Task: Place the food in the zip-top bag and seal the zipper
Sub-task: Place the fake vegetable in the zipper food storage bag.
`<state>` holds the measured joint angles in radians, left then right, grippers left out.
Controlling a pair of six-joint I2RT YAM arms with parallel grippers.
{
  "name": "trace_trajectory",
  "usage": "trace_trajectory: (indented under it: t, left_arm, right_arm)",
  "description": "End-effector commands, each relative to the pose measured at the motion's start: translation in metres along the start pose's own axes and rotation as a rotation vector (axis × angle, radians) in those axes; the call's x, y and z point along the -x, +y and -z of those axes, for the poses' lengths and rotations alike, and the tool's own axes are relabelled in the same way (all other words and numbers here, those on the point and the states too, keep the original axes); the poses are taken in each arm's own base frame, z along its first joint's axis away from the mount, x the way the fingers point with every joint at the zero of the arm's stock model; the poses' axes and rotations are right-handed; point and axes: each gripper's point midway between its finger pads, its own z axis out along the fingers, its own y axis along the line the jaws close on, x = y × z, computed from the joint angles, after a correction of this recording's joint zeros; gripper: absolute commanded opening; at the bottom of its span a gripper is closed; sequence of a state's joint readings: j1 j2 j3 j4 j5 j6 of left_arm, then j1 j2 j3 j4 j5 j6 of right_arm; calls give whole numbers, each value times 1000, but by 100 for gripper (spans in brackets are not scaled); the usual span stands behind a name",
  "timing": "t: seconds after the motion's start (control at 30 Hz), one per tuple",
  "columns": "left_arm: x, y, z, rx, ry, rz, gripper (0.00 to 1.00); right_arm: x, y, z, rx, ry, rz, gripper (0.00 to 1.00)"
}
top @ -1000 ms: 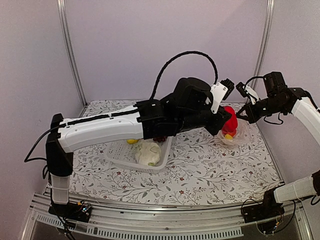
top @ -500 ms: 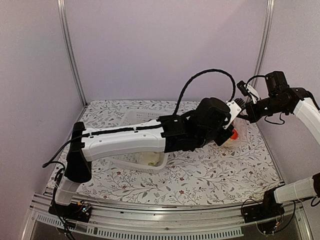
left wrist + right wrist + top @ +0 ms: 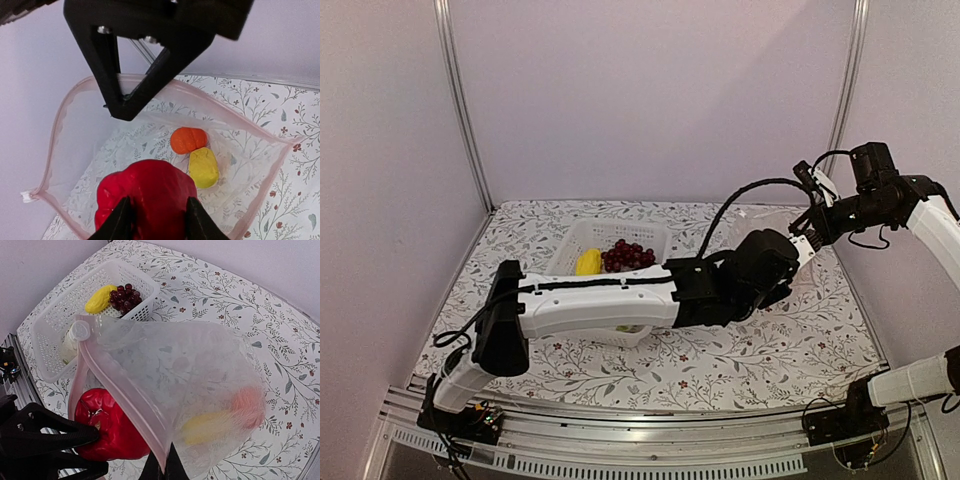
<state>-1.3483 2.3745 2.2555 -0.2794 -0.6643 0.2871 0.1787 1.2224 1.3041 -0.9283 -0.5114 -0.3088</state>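
My left gripper point(image 3: 158, 212) is opening on the red pepper point(image 3: 150, 195), which sits inside the mouth of the clear zip-top bag point(image 3: 245, 150). An orange fruit point(image 3: 188, 140) and a yellow piece point(image 3: 203, 167) lie at the bag's bottom. The pinkish zipper point(image 3: 54, 145) rims the gaping mouth. My right gripper point(image 3: 166, 467) is shut on the bag's upper edge point(image 3: 120, 390) and holds the mouth up. In the right wrist view the pepper point(image 3: 112, 425) shows below that edge. From above, the left wrist point(image 3: 765, 270) covers the bag.
A white perforated basket point(image 3: 582, 238) stands left of the bag. It holds dark grapes point(image 3: 628, 255), a yellow piece point(image 3: 587, 262) and a white cauliflower point(image 3: 69, 347). The left forearm point(image 3: 600, 300) stretches across the basket's near side.
The left arm has stretched forward and dropped, carrying the pepper from above the bag into its mouth. The right arm has held still with the bag's edge.
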Motion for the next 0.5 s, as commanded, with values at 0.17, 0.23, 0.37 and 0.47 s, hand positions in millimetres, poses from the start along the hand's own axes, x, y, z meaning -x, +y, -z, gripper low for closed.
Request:
trace_trajectory:
  t: [0.17,0.23,0.37,0.47]
  left_arm:
    - [-12,36,-37,158,6,-28,77]
    - [-10,42,-38,188,4,-41,83]
    - [6,54,-21,209,-26,-15,84]
    - [23,62,5,215,-75,21,84]
  right_arm:
    - [-2,8,0,34,0,-8,0]
    - [-2,6,-3,34,6,-13,0]
    - [4,2,-4,22,6,-14,0]
    - [6,-1,-7,22,10,-18,0]
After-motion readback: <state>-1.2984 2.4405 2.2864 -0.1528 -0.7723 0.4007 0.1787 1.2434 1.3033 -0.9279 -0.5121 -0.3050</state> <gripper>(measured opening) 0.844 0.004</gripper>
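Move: The left gripper holds the red pepper at the mouth of the zip-top bag, whose middle lies about 10 cm ahead, 6 cm right and 9 cm lower. Inside, from this gripper, the yellow vegetable is roughly 15 cm ahead, 9 right and 18 down; the orange one is some 19 ahead, 10 right and 18 down. From the right gripper, pinching the rim, the bag's middle is about 5 cm ahead, level left-right and 12 cm lower. Let the red pepper go into the bag: push the left gripper forward about 4.5 cm into the mouth at near-constant height, spreading the fingers wide from their hold as it goes. Meanwhile tip it up and swing it counter-clockwise, some 10 degrees in all. Keep the right fingers shut on the rim and that hand almost still. ##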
